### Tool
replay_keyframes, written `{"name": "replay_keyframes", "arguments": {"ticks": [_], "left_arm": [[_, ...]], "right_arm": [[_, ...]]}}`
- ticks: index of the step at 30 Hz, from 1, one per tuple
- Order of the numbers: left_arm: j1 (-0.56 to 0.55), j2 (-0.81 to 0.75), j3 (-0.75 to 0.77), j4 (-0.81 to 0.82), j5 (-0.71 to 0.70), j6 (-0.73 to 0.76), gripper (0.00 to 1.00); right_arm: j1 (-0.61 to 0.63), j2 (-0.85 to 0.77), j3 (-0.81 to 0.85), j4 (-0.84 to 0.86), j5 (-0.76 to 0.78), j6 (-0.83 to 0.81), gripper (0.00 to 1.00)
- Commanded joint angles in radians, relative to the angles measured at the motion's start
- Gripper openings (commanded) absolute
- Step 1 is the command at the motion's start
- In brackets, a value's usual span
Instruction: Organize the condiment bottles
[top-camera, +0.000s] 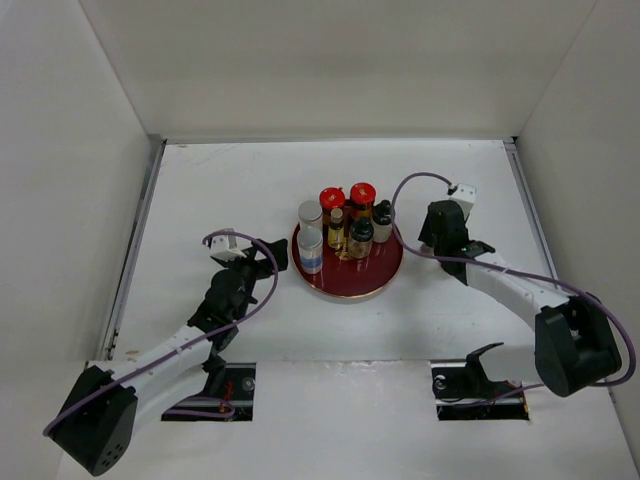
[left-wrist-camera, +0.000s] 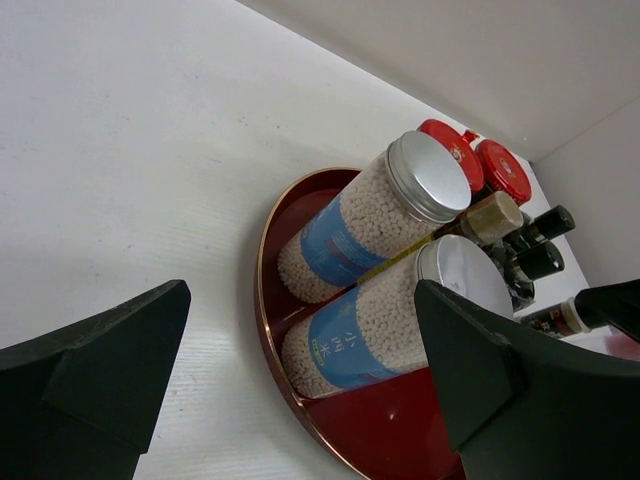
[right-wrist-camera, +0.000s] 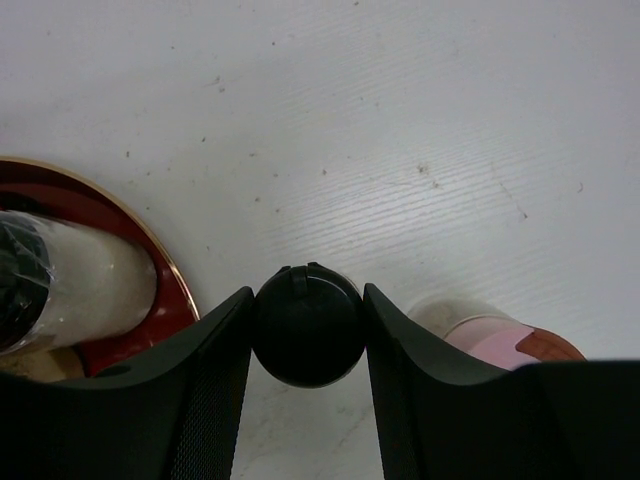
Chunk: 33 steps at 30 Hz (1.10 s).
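Observation:
A round dark-red tray (top-camera: 385, 275) holds several condiment bottles: two silver-capped cylinders with blue labels (top-camera: 311, 248) (top-camera: 310, 213), two red-capped jars (top-camera: 332, 199) (top-camera: 362, 193) and black-capped glass bottles (top-camera: 360, 236). My left gripper (top-camera: 268, 254) is open and empty just left of the tray; in the left wrist view (left-wrist-camera: 300, 370) the nearer cylinder (left-wrist-camera: 370, 335) lies ahead between its fingers. My right gripper (top-camera: 440, 228) is right of the tray. In the right wrist view (right-wrist-camera: 307, 296) it is shut on a black-capped bottle (right-wrist-camera: 307, 330). A pink shaker (right-wrist-camera: 490, 342) stands beside it.
The tray's rim (right-wrist-camera: 150, 245) with a white black-capped bottle (right-wrist-camera: 85, 285) is just left of the right fingers. White walls enclose the table on the left, back and right. Bare white table (top-camera: 250, 180) lies behind and beside the tray.

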Motion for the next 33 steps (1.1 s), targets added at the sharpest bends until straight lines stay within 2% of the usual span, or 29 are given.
{"name": "replay_keyframes", "arguments": {"ticks": [1, 7, 10, 23, 33], "left_arm": [[-0.008, 0.011, 0.0, 0.049, 0.009, -0.008, 1.0], [-0.002, 0.011, -0.001, 0.051, 0.009, -0.008, 1.0], [-0.007, 0.016, 0.002, 0.052, 0.009, -0.008, 1.0], [-0.008, -0.03, -0.004, 0.038, 0.009, -0.008, 1.0], [-0.011, -0.019, -0.001, 0.04, 0.009, -0.01, 1.0]], "right_arm": [[0.038, -0.075, 0.05, 0.025, 0.065, -0.022, 0.39], [0.166, -0.19, 0.113, -0.077, 0.094, -0.025, 0.39], [0.222, -0.198, 0.135, -0.087, 0.078, -0.013, 0.39], [0.318, 0.041, 0.149, 0.057, 0.048, 0.021, 0.39], [0.334, 0.103, 0.132, 0.063, 0.063, 0.035, 0.42]]}}
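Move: The right hand already grips the black-capped bottle. Its goal, the free spot at the right of the red tray, lies about 12 cm left, 1 cm nearer the base and 10 cm down. The pale black-capped bottle is some 12 cm left and 5 cm ahead, the brown black-capped bottle 17 cm left and 1 cm ahead. The pink-lidded jar stands 7 cm right, 4 cm nearer. From the left hand the spot is 33 cm right, 7 cm ahead. Keep the right fingers shut on the bottle's black cap and carry it left about 12 cm to the tray: rise some 9 cm while swinging over the rim, then lower almost as far into the gap beside the brown bottle and nearer than the pale one. Turn the hand about 15 degrees counter-clockwise on the way. ##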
